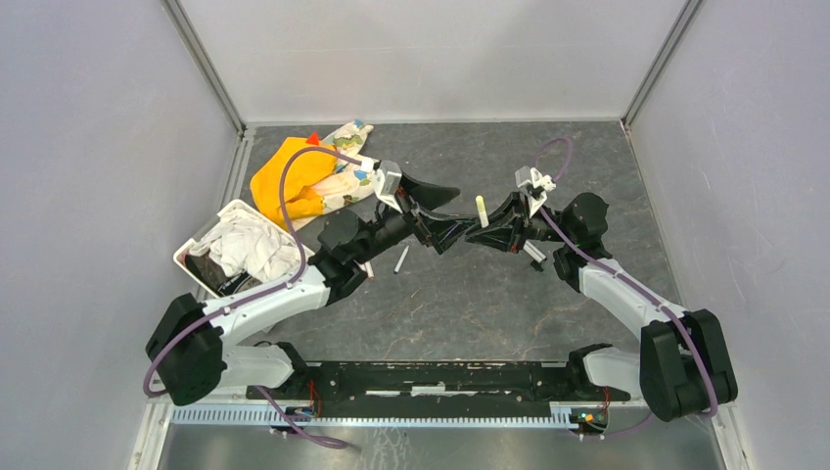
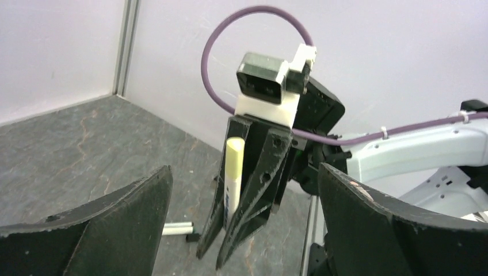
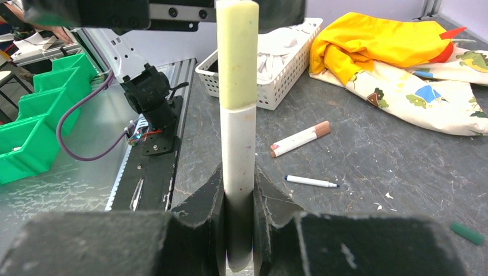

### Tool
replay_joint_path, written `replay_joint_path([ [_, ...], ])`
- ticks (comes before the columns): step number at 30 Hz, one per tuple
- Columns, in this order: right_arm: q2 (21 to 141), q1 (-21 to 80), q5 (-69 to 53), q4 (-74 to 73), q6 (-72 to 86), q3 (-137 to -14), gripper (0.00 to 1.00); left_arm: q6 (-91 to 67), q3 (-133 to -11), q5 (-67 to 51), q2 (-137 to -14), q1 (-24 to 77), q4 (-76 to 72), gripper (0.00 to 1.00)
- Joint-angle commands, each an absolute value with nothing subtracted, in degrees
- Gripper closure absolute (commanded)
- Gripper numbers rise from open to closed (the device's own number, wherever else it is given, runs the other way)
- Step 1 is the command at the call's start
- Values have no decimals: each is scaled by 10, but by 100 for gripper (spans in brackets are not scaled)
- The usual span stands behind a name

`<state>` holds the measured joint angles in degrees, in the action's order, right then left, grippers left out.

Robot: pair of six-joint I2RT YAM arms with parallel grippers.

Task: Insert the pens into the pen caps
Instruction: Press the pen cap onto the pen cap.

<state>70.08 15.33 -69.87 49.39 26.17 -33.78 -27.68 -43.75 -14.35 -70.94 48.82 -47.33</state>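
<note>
My right gripper (image 3: 237,184) is shut on the white barrel of a pen (image 3: 237,146) that stands upright. A cream pen cap (image 3: 237,54) sits on the pen's top end. In the left wrist view that capped pen (image 2: 233,169) shows between the right gripper's dark fingers. My left gripper (image 2: 244,169) is open wide, with one finger on each side of the right gripper and nothing touching its pads. From above, the left gripper (image 1: 448,215) and right gripper (image 1: 473,235) meet at mid-table, and the cream cap (image 1: 482,208) points up.
A brown-capped pen (image 3: 299,139), a thin blue-tipped pen (image 3: 311,181) and a dark green cap (image 3: 466,233) lie on the table. Another pen (image 2: 177,229) lies beyond my left finger. A white basket (image 1: 201,245) holds rags. Yellow cloth (image 1: 289,176) and patterned cloth (image 1: 347,137) lie at the back left.
</note>
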Motion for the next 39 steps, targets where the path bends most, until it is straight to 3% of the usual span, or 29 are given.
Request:
replay_joint_path([
  [1,680,169,-686,524,291,-356,100,-353,-497,-214,-746,477,-503,0],
  [7,682,183,-676,504,323,-373,100,-388,-531,-260,-792,475,-544,5],
  [13,686,184,-671,503,340,-376,100,-387,-552,-275,-812,475,-532,34],
  [21,690,184,-669,504,346,-376,100,-346,-547,-239,-796,475,-504,35],
  [26,692,186,-669,505,348,-375,100,-314,-556,-225,-792,475,-457,47],
  [39,696,186,-669,506,345,-374,100,-295,-550,-206,-775,475,-461,46],
])
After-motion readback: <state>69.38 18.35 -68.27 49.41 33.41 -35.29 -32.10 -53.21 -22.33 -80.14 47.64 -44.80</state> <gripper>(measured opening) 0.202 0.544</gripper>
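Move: The yellow cap on the pen that my right hand still grips upright is about 4 cm to the right of my open left hand, 2 cm ahead and 3 cm below it. That cap sits directly over my right hand, some 6 cm up. Far below on the table, roughly 33 cm under my left hand, a loose white pen lies some 12 cm ahead and 10 cm left, and the black-capped pens about 12 cm ahead and 18 cm right. I bring my wide-open left hand about 4 cm to the right around the yellow cap, rising a little and then settling back with a slight forward shift, while its fingers narrow to about half open without gripping. It yaws clockwise some 10 degrees, then eases partly back. Meanwhile my right hand keeps its hold on the pen, shifting it 1 to 1.5 cm each up, back and left, then holding still. ##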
